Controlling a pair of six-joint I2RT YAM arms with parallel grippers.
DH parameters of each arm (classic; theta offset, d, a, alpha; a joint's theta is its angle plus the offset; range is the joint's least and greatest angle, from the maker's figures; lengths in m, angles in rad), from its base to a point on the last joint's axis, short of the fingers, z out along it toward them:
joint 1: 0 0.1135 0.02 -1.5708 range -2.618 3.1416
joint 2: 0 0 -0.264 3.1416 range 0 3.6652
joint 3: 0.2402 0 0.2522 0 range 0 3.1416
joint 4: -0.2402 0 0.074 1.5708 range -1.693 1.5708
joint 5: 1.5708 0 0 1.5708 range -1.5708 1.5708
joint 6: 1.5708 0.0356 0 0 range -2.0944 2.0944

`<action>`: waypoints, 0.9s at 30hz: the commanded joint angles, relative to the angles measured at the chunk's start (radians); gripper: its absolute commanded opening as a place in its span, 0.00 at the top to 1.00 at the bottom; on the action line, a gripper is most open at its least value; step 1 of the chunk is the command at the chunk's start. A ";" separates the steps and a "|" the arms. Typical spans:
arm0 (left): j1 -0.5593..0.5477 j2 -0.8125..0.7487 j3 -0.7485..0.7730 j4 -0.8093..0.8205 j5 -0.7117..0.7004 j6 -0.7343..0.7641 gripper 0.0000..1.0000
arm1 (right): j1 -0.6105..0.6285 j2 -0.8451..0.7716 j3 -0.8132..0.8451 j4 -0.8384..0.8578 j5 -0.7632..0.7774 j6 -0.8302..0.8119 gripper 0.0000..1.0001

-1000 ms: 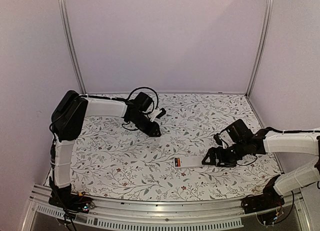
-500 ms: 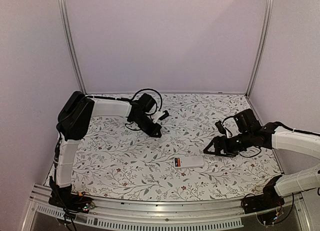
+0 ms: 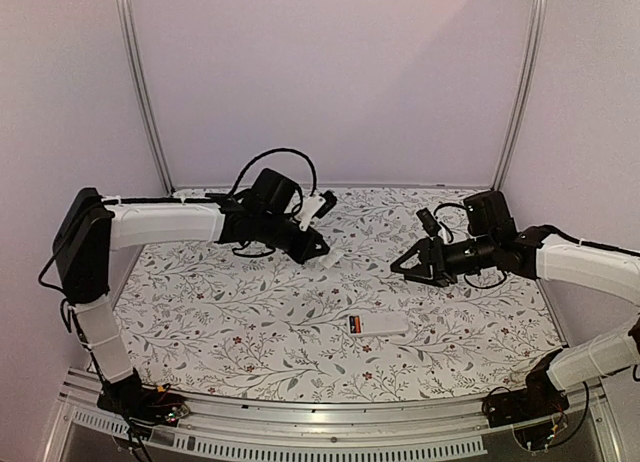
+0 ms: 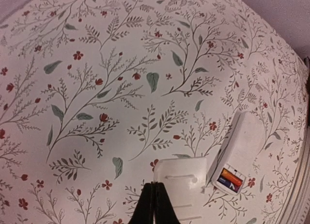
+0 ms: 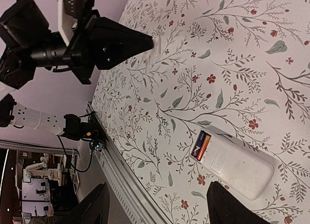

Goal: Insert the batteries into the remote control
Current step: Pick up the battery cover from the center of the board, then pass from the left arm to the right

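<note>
The remote control point(image 3: 380, 325) lies white back up on the table, its battery bay open at the left end. Both batteries point(image 4: 231, 178) sit side by side in that bay, one orange, one dark; the right wrist view shows the batteries point(image 5: 201, 145) and the remote control point(image 5: 238, 169) too. My left gripper point(image 3: 325, 252) hangs above the table behind the remote, shut on the edge of a thin white battery cover point(image 4: 183, 183). My right gripper point(image 3: 400, 267) hovers open to the right of it, above the remote, with nothing between its fingers point(image 5: 227, 207).
The floral tablecloth point(image 3: 240, 312) covers the table. An aluminium rail point(image 3: 330, 422) runs along the near edge, with the arm bases and cables at its ends. Plain walls with metal posts point(image 3: 140, 92) close the back and sides.
The left gripper closed on the white cover and lifted it up and to the right. The right gripper left the remote's right end, rose and moved back, its jaws narrowing somewhat.
</note>
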 commanded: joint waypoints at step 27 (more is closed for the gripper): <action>-0.279 -0.218 -0.065 0.315 -0.201 -0.117 1.00 | 0.106 0.117 0.179 0.149 0.008 0.076 0.68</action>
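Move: The battery cover is already pinched in my shut left fingertips. The right gripper it is taken to waits about 17 cm to my left hand's right, 9 cm back and 6 cm higher. From my right hand, the cover lies some 9 cm ahead, 15 cm to the left and 8 cm below. The remote control lies on the table about 13 cm back, 13 cm right and 10 cm below my left hand, or 4 cm back, 4 cm left and 16 cm below my right. I carry the cover in my left hand up about 13 cm, to the right and back towards my right gripper, quickly at first and then easing off, tilting the fingers some 25 degrees nearer level. To meet it, my right hand goes about 5 cm left and 5 cm up, its fingers narrowing from well open to about a third, around the cover's free edge; whether they touch it yet can't be seen. ##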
